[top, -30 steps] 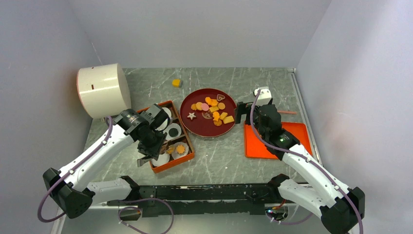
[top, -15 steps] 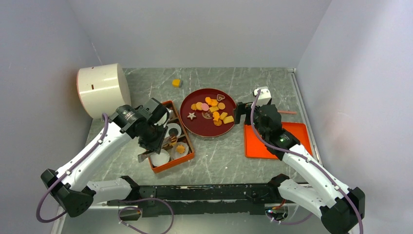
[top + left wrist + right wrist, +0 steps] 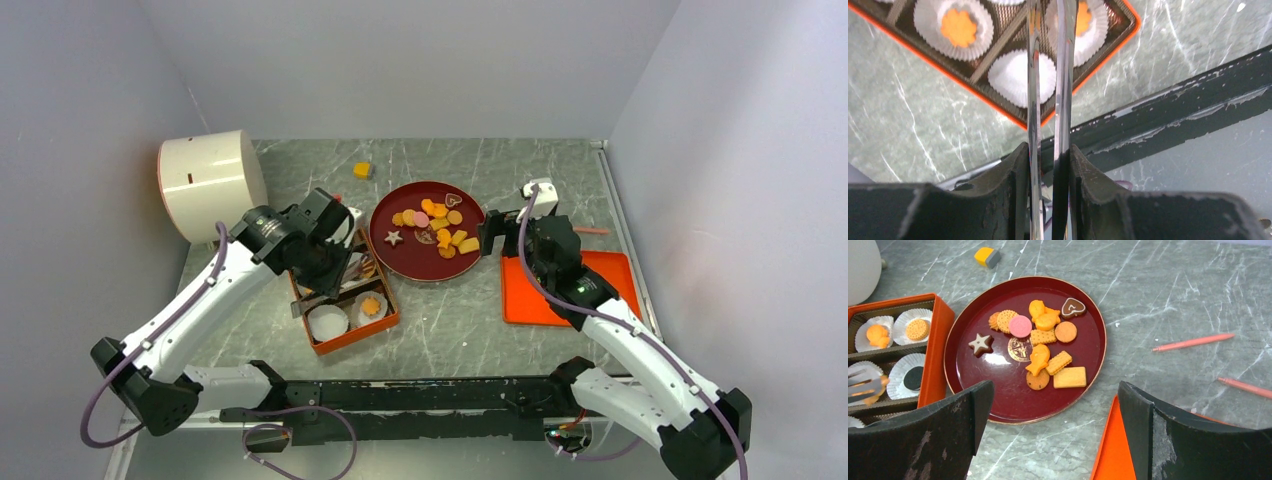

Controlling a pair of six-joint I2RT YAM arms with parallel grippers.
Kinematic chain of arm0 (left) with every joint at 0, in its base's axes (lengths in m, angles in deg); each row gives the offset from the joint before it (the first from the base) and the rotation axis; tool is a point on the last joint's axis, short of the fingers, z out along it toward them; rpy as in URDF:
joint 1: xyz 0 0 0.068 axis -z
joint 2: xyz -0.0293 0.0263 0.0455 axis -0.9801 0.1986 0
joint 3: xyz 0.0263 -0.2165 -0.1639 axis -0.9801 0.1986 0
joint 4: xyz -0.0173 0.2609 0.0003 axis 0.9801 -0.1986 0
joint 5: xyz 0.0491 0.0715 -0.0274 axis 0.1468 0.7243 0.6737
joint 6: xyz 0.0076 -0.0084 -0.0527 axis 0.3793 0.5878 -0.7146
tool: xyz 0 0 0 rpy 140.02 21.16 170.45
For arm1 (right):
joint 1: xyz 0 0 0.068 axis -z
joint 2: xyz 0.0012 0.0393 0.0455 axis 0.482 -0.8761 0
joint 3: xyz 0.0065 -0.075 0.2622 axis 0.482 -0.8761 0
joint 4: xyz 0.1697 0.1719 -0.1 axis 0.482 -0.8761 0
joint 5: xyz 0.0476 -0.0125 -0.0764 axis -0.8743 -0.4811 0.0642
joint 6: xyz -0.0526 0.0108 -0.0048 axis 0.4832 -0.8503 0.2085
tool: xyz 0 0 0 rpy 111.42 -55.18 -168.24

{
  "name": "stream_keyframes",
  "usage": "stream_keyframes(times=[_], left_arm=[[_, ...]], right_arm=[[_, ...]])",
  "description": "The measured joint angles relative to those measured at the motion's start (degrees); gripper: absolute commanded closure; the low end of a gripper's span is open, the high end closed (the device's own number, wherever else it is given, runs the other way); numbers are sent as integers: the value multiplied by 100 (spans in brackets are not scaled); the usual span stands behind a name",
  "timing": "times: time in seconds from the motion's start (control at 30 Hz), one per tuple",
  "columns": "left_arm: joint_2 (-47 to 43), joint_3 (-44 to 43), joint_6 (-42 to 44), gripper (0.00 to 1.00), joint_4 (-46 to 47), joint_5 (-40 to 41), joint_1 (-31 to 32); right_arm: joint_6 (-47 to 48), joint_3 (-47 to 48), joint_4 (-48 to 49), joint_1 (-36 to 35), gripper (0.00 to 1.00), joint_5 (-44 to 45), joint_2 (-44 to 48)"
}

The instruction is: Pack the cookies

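Observation:
Several cookies (image 3: 438, 226) lie on the dark red plate (image 3: 379, 236); the right wrist view shows them as orange rounds, a pink one and a white star (image 3: 981, 344). The orange box (image 3: 391, 318) holds white paper cups, some with cookies (image 3: 959, 27) in them. My left gripper (image 3: 325, 268) hovers over the box, shut on metal tongs (image 3: 1034, 75). An orange bit shows at the tongs (image 3: 863, 382) in the right wrist view. My right gripper (image 3: 1055, 387) stands open beside the plate's right rim, holding nothing.
A white cylinder (image 3: 210, 183) lies at the back left and a yellow block (image 3: 362, 170) behind the plate. An orange tray (image 3: 525, 295) sits under my right arm, with two pink sticks (image 3: 1193, 342) nearby. A black rail (image 3: 420, 395) runs along the near edge.
My left arm has swung away from the near end of the box toward its far end, carrying the tongs. The right arm has stayed put.

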Motion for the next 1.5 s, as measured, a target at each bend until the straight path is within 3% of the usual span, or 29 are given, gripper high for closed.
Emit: stream_keyframes(times=[0.4,0.67,0.87,1.13,1.5], left_arm=[[570,-214,492,86,1005,42,205],[896,-608,560,88,953,1250,247],[907,-647,730,88,962,1757,-291],[901,-647,1040,89,1130,1814,-1034],[743,-592,1082,89,1231,1458,-1121]], right_arm=[[9,0,-63,0,0,-192,302],[9,0,-50,0,0,-540,260],[28,0,15,0,0,-1106,122],[-15,-15,146,-63,0,-1961,-367],[-109,-20,160,-1716,1,-1893,-2050]])
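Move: The left hand, holding the tongs, is some 18 cm above the box. The fish cookie in its far-left cup lies about 15 cm ahead and 5 cm left, the left-middle flower cookie 7 cm ahead and 4 cm left, the black cookie 10 cm ahead and 4 cm right. From the empty right hand, the box's near-right corner is roughly 19 cm left, 8 cm back and 20 cm below; the plate's middle is 12 cm left and 11 cm ahead. Still pinching the tongs at an unchanged gap, the left hand carries them about 12 cm forward over the box, veering right and then back left towards the fish cookie, its fingers tilting up some 17 degrees. The right hand, wide open, rises slightly, then sweeps left, down and back with gathering speed, roughly 18 cm in all, towards the box's near-right corner, swinging counter-clockwise and tipping down. ##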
